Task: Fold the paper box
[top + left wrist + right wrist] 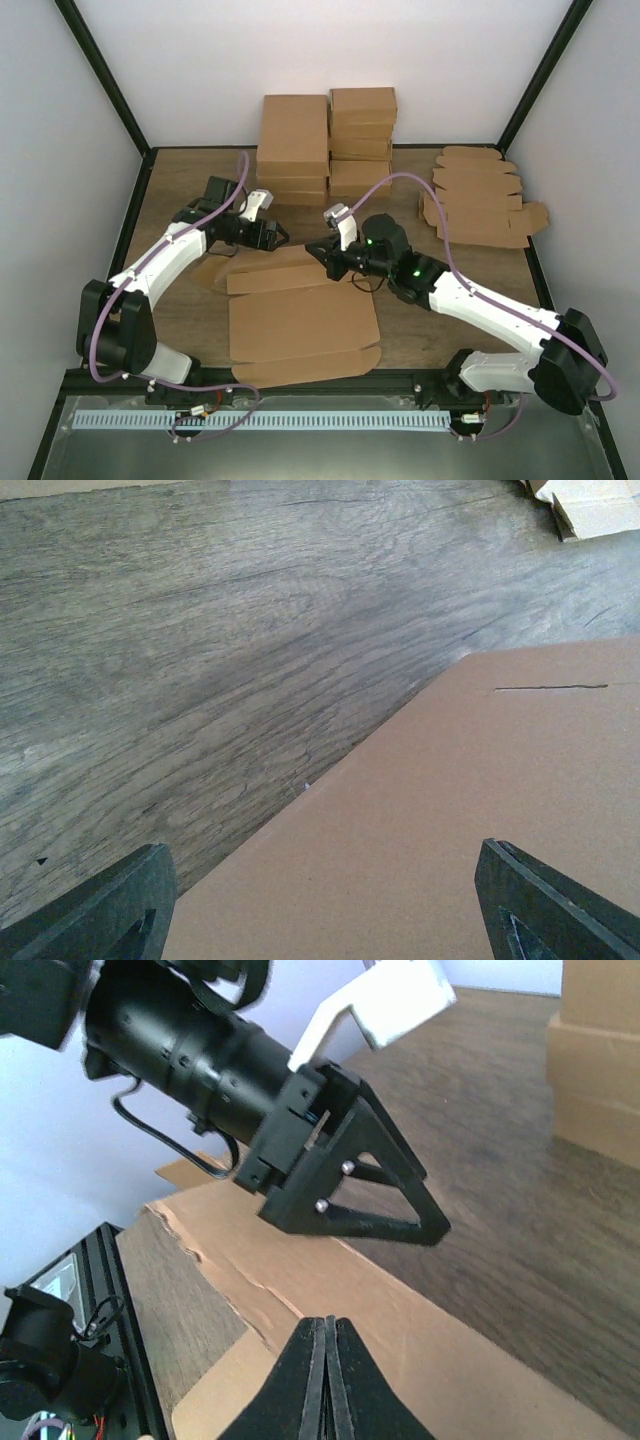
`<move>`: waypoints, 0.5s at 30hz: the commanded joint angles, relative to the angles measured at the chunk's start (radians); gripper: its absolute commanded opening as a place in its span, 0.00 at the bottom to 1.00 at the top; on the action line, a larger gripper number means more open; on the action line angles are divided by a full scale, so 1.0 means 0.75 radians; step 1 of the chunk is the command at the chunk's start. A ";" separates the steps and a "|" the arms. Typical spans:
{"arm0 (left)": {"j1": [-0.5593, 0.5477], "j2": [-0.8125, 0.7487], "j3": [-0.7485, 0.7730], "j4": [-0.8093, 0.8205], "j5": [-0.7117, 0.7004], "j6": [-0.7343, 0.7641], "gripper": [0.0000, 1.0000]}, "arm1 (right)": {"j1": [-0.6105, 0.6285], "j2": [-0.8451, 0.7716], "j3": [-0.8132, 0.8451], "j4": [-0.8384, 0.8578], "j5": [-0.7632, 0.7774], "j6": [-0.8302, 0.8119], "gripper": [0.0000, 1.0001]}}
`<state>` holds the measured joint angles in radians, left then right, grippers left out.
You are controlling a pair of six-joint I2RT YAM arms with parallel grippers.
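The paper box (300,318) lies flat in the middle of the table, a large brown creased sheet with its far flap raised a little. My left gripper (278,238) hovers over the far left edge of that flap, open wide. In the left wrist view its two dark fingers (100,910) straddle the cardboard (450,810) without touching it. My right gripper (320,251) sits just right of it over the same far edge, shut with nothing between its fingers (327,1360). They point mostly sideways, to the left, above the panel (430,1335), and the left gripper's finger (380,1222) shows just beyond.
Stacks of smaller brown boxes (325,140) stand at the back centre. Flat blanks with rounded tabs (480,195) lie at the back right. A black frame rail (320,380) runs along the near edge, and white walls close in both sides.
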<state>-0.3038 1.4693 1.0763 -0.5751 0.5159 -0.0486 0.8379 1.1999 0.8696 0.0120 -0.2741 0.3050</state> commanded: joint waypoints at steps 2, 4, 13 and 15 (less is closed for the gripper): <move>-0.011 -0.003 -0.006 -0.008 -0.004 0.022 0.85 | -0.028 0.030 -0.038 0.026 0.027 0.068 0.01; -0.010 -0.005 -0.006 -0.010 -0.005 0.022 0.85 | -0.034 0.029 -0.060 0.040 0.017 0.075 0.01; -0.012 -0.007 -0.001 -0.008 0.005 0.022 0.85 | -0.039 0.068 -0.095 0.029 0.023 0.103 0.01; -0.013 -0.009 0.009 -0.017 0.006 0.020 0.85 | -0.039 0.073 -0.102 0.028 0.022 0.107 0.01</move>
<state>-0.3077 1.4693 1.0763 -0.5777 0.5129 -0.0483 0.8173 1.2419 0.7952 0.0174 -0.2672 0.3641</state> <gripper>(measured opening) 0.848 0.011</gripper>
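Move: The box's far flap lies below my closed right hand, its middle some 9 cm down, 5 cm to the left and a couple of cm ahead. Its base panel is centred about 12 cm back and 1 cm left of the right hand, roughly 11 cm down; the tall box stack stands some 23 cm ahead and 4 cm left. From my open left hand, the flap's middle is about 3 cm back, level sideways and 4 cm below. I lower my right hand about 5 cm almost straight down towards the box's far flap, tilting it a little, under 10 degrees, with the fingers kept shut as a blunt tip. My left hand stays still and wide open over the same flap. ##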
